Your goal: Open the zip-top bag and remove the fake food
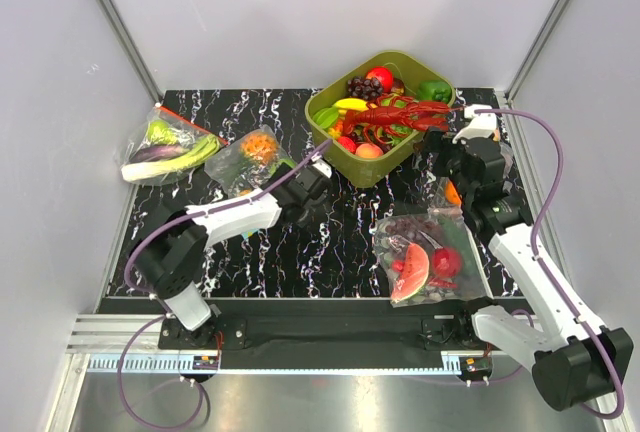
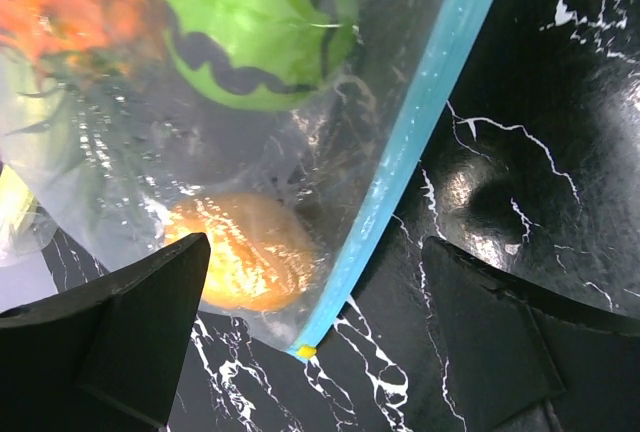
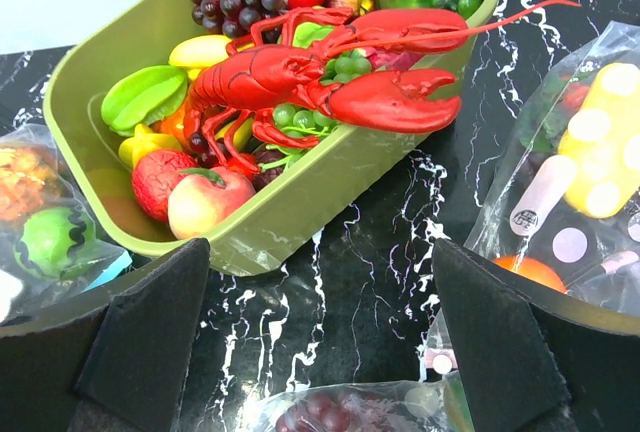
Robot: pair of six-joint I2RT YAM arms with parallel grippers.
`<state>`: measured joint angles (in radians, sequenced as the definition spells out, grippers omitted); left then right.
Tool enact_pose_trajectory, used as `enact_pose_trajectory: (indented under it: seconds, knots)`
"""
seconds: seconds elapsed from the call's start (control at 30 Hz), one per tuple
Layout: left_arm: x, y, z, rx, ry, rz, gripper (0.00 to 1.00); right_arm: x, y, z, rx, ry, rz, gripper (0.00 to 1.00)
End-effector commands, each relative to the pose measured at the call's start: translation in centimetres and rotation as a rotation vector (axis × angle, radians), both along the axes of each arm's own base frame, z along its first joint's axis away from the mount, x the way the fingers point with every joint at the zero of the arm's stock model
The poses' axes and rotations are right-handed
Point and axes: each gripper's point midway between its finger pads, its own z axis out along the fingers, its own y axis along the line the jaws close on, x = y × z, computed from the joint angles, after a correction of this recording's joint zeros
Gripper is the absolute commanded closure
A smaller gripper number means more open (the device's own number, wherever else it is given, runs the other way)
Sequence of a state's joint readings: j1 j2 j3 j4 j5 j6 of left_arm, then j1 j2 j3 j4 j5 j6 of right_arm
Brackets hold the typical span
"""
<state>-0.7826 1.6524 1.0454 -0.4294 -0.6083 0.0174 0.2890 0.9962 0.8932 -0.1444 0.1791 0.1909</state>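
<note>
The zip-top bag lies at the back left of the black marbled table, clear and crinkly. In the left wrist view its light-blue zip strip runs diagonally and ends in a small yellow tab between my fingers. Fake food shows inside: a green ball, a yellow-orange round fruit and a bumpy orange pineapple. My left gripper is open, low over the bag's zip corner, at the bag's right edge. My right gripper is open over bare table in front of the bin, holding nothing.
A green bin of fake food with a red lobster on top stands at the back middle. A bag of green vegetables lies far left. A bag with a watermelon slice and grapes lies front right, another bag beside it.
</note>
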Motion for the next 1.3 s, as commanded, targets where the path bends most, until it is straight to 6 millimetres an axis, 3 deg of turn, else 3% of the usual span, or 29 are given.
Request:
enact_pose_trajectory:
  seconds: [0.0,0.17,0.43,0.53,0.83,1.0,1.1,1.27]
  knots:
    - [0.6,-0.7,0.5,0.006,-0.039,0.016,0.08,-0.1,0.0,2.0,0.033,-0.072,0.009,0.0]
    - [1.1,-0.2,0.0,0.051,-0.077,0.039,0.09,-0.1,-0.1,2.1,0.04,-0.077,0.01,0.0]
    - [1.6,1.4,-1.8,0.198,-0.087,0.073,0.23,-0.4,-0.1,2.4,0.056,-0.093,0.019,0.0]
    - [1.9,2.2,-1.6,0.253,-0.116,0.085,0.33,-0.7,-0.3,2.8,0.059,-0.108,0.016,0.0]
    - [2.1,2.5,-1.1,0.292,-0.132,0.072,0.79,-1.0,-0.3,3.0,0.067,-0.117,0.023,0.0]
    - [2.1,2.1,0.4,0.233,-0.137,0.058,0.95,-1.6,0.3,3.4,0.055,-0.131,0.071,0.0]
    - [1.7,1.2,2.1,0.152,-0.116,0.024,0.98,-1.8,0.9,3.7,0.045,-0.14,0.112,0.0]
    - [0.6,0.1,6.1,0.023,-0.092,-0.037,1.0,-2.1,4.6,3.0,0.061,-0.109,0.328,0.0]
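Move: The near end of the bag's blue zip strip is just off the left hand: about 1 cm ahead, 2 cm to its left and 4 cm below. Inside that bag, the fake orange sits roughly 7 cm ahead and 3 cm left of the hand, and the watermelon some 14 cm ahead and 4 cm right, both about 3 cm lower. From the right hand, the same zip end is about 38 cm left, 5 cm back and 23 cm below. The left fingers shut on the zip strip near its near end and pinch it, after the hand has sunk about 3 cm, eased some 2 cm left and rolled its left side up about 15 degrees. Still gripping, the hand then rises about 5 cm, rolling slightly back. The empty right hand, kept open, draws back and up about 2 cm, then swings 2 cm left, turning counter-clockwise. ##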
